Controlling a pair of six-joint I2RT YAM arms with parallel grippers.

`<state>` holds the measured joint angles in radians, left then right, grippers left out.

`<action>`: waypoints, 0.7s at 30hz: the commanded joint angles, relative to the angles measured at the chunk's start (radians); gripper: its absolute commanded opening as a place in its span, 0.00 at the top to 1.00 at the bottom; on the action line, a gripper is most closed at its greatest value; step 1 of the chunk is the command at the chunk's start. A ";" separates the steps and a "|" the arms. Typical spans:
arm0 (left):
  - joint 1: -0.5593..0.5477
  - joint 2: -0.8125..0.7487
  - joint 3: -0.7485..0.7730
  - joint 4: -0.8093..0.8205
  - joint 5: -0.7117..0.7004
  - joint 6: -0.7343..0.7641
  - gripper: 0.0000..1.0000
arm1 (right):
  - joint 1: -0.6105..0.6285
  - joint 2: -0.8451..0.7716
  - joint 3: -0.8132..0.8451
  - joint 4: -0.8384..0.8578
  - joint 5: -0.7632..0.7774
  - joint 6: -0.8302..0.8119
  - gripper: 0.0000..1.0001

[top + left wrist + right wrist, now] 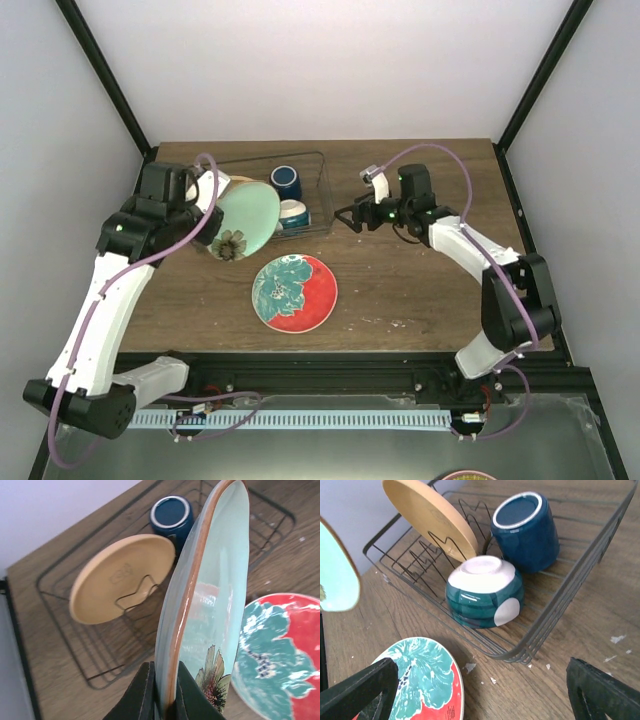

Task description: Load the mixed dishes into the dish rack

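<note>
My left gripper (167,700) is shut on the rim of the mint-green plate (210,605), near its flower mark, and holds it on edge over the front left of the dish rack (95,645). From above, the plate (248,218) leans across the rack's (318,190) near side, with my left gripper (214,240) at its lower end. The orange-yellow plate (430,517) stands in the rack's wires. The dark blue mug (525,530) lies in the rack, and the white-and-teal bowl (482,597) sits upside down in it. My right gripper (481,672) is open and empty, just outside the rack's near right corner (348,219).
A red-and-teal flowered plate (294,292) lies flat on the wooden table in front of the rack, between my two grippers and nearer the front. It also shows in the right wrist view (422,680). Black frame posts stand at the table's back corners.
</note>
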<state>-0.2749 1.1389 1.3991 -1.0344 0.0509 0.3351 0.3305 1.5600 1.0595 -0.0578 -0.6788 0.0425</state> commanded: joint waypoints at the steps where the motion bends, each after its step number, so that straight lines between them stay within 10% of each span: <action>1: -0.011 -0.055 0.030 0.026 -0.152 0.090 1.00 | -0.004 0.060 0.059 0.028 -0.044 0.008 0.07; 21: -0.055 -0.044 -0.036 0.259 -0.464 0.568 1.00 | -0.005 0.159 0.152 0.017 0.004 -0.010 0.03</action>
<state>-0.2977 1.0821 1.3746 -0.9432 -0.2913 0.7540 0.3305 1.7069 1.1572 -0.0528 -0.7086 0.0422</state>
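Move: The left gripper already holds the green plate by its rim. Its goal, the free slot left of the yellow plate in the rack, lies about 14 cm ahead, 4 cm left and 18 cm below. The yellow plate stands some 16 cm ahead and 3 cm right, the bowl 14 cm ahead and 13 cm right, both well below. From the right hand the slot is about 6 cm ahead, 29 cm left and 10 cm lower. Keep the rim pinched and carry the green plate about 5 cm left and 3 cm up to the rack's left end, rolling the wrist some 30 degrees so that its left side rises and the fingers tip up a little. Ease the empty, open right gripper roughly 2.5 cm forward and 2 cm down beside the rack. ##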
